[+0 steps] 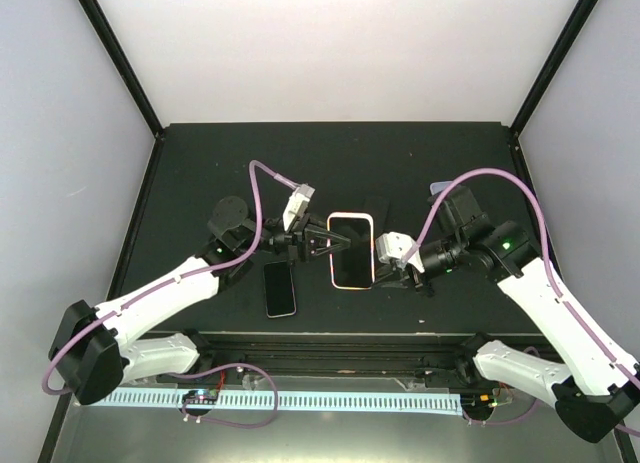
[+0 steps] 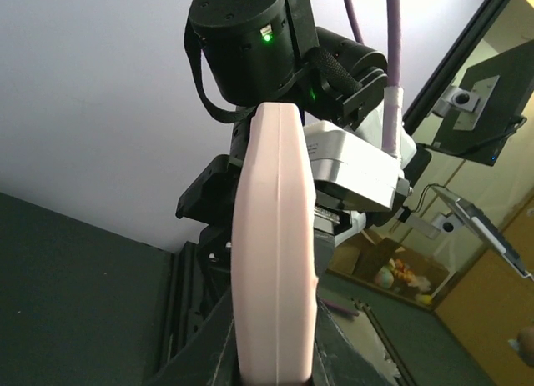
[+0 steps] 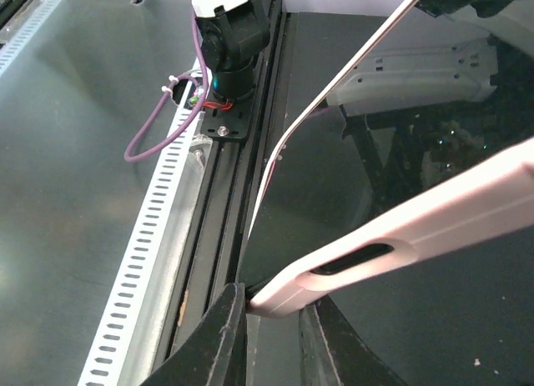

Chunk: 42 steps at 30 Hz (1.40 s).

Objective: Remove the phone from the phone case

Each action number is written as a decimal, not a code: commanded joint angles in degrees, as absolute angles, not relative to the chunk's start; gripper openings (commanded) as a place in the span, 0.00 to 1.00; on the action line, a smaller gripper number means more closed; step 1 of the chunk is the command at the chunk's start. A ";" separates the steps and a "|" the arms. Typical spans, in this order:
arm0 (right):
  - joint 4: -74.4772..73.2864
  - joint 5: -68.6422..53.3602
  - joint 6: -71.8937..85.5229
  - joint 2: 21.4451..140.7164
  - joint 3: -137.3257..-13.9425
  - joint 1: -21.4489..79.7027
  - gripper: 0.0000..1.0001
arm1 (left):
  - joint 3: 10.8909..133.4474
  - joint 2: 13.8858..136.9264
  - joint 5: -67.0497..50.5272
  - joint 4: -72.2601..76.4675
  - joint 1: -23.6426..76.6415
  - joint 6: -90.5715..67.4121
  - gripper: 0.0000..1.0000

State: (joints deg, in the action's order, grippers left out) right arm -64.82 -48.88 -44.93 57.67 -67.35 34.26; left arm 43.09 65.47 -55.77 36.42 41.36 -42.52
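Note:
The phone in its pink case [image 1: 351, 250] is held flat above the dark table between both grippers, screen up. My left gripper [image 1: 337, 245] is shut on the case's left long edge. In the left wrist view the pink case [image 2: 274, 236] stands edge-on between the fingers of my left gripper [image 2: 275, 357]. My right gripper [image 1: 379, 254] is shut on the right side. In the right wrist view the pink case's corner [image 3: 288, 293], beside a side cutout, sits between the fingers of my right gripper [image 3: 274, 323], with the dark glossy screen [image 3: 334, 186] above.
A second phone [image 1: 280, 289] lies flat on the table to the near left of the held one. A dark flat object [image 1: 376, 207] lies just behind the held one. A black rail [image 1: 330, 345] and a white slotted strip [image 1: 300, 398] run along the near edge.

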 commanded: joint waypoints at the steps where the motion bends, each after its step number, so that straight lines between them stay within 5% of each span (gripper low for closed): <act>1: -59.11 -42.30 -51.46 58.18 -69.62 34.90 0.15 | 47.30 65.40 -57.83 43.38 42.75 -51.99 0.02; 16: -42.20 -39.60 -34.07 56.50 -65.33 34.71 0.09 | 43.69 63.42 -55.63 47.81 44.06 -56.30 0.02; 28: -26.75 -35.52 -4.95 58.64 -63.22 29.75 0.43 | 37.26 62.89 -50.09 53.11 44.69 -56.25 0.02; 42: -22.63 -59.10 3.41 63.56 -66.36 22.94 0.70 | 34.52 66.05 -47.75 50.62 46.58 -50.76 0.02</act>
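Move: The left gripper still holds the pink-cased phone by its left long side; the phone's middle is about 3 cm to its right and 1 cm back and lower. The right gripper already pinches the near right corner, with the phone's middle some 3 cm ahead, 5 cm left and 4 cm above it. From the right hand, a bare phone lies on the table roughly 15 cm ahead, 22 cm left, and a black phone about 33 cm ahead, 3 cm right, both some 22 cm below. Keep the right fingers shut on the near right corner of the case at first, then open them to about two thirds and sweep the right hand some 10 cm forward beside the case's right edge, rising a little and swinging clockwise while it tips down. Hold the case firmly closed in the left fingers, carrying it about 4 cm forward and slightly up and left as that wrist turns counter-clockwise. ##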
